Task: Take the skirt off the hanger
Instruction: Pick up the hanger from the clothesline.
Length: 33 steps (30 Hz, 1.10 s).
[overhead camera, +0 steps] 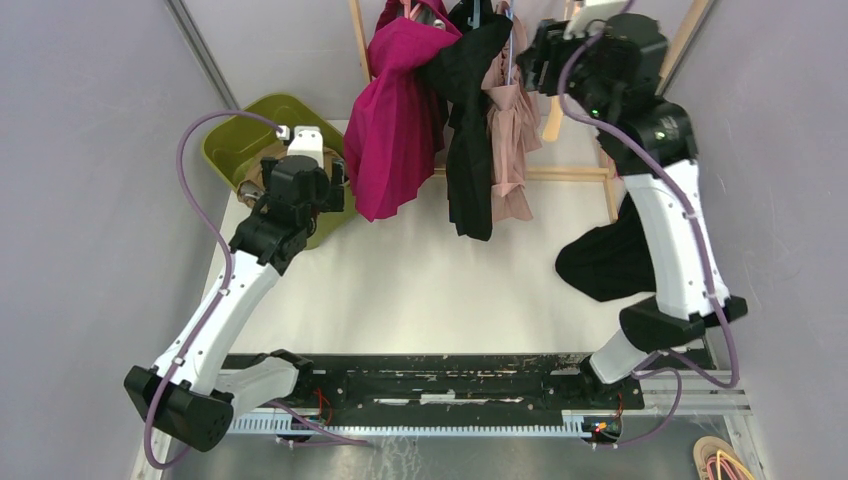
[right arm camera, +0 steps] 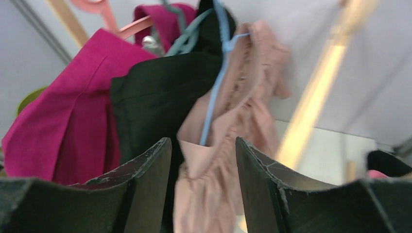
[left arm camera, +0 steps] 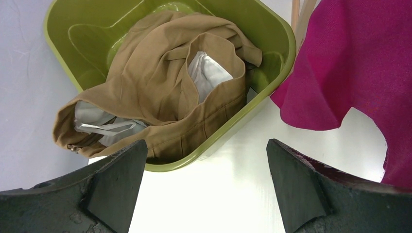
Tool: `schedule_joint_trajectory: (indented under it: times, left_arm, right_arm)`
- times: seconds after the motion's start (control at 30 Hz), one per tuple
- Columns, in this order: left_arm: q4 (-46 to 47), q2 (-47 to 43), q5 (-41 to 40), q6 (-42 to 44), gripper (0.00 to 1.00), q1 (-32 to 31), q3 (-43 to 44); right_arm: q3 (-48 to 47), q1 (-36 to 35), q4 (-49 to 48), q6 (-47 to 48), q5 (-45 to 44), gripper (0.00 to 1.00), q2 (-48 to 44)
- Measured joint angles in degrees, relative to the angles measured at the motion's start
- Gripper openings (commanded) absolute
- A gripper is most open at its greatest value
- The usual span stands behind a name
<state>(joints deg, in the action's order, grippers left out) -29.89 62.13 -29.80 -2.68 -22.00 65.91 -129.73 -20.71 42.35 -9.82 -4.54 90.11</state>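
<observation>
Three garments hang on the rack: a magenta skirt (overhead camera: 395, 130) (right arm camera: 63, 126), a black one (overhead camera: 470, 130) (right arm camera: 150, 97) and a pale pink skirt (overhead camera: 510, 150) (right arm camera: 228, 121) on a light-blue hanger (right arm camera: 214, 97). My right gripper (overhead camera: 527, 60) (right arm camera: 203, 141) is raised at the rack, its jaws partly open and empty, still to the right of the pink skirt. My left gripper (overhead camera: 335, 175) (left arm camera: 206, 142) hangs wide open and empty over the table, between the green bin and the magenta skirt's hem (left arm camera: 354, 58).
A green bin (overhead camera: 240, 125) (left arm camera: 272, 29) at the back left holds a tan garment (left arm camera: 165, 73) that spills over its rim. The wooden rack frame (overhead camera: 570, 172) (right arm camera: 311, 107) stands at the back. A black cloth (overhead camera: 605, 260) lies behind my right arm.
</observation>
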Motion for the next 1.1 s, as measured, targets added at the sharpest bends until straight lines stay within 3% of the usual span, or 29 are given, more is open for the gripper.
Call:
schedule_joint_trajectory:
  times: [0.2,0.6,1.1]
  left_arm:
    - [0.00,0.57,0.22,-0.02,0.99,0.00,0.02]
    - [-0.26,-0.70,-0.61,-0.02,0.99,0.00,0.02]
    - [-0.48,-1.51,-4.50,1.14,0.99,0.00,0.02]
  right_arm:
    - [-2.82,-4.96,-0.76,-0.28,-0.20,0.57,8.35]
    - [-4.13,-4.87,-6.01,0.22,-13.31,0.55,12.98]
    - [-7.34,-4.24,-8.81,-0.70,-16.83,0.52,20.50]
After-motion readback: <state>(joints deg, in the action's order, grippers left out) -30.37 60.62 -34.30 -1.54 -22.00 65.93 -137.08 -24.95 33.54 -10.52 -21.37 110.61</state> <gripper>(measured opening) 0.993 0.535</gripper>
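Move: The blue hanger carrying the pink skirt is about 16 cm ahead of the right hand, 4 cm to its left and some 4 cm lower. The black garment's grey hanger hangs level with it, roughly 6 cm farther left; a bare wooden hanger is nearer, about 10 cm ahead of the right hand, 4 cm to its right and 5 cm lower. From the left hand the blue hanger lies some 22 cm ahead, 35 cm right and 18 cm up. The blue hanger is approached by the right hand, which reaches about 12 cm forward and 7 cm down, swinging left early and then easing partly back, with a brief rise midway through the descent. After a slight turn left the wrist swings clockwise, ending some 13 degrees round, and the half-open fingers stay open, pointing at the hanger's near arm; contact can't be seen. ##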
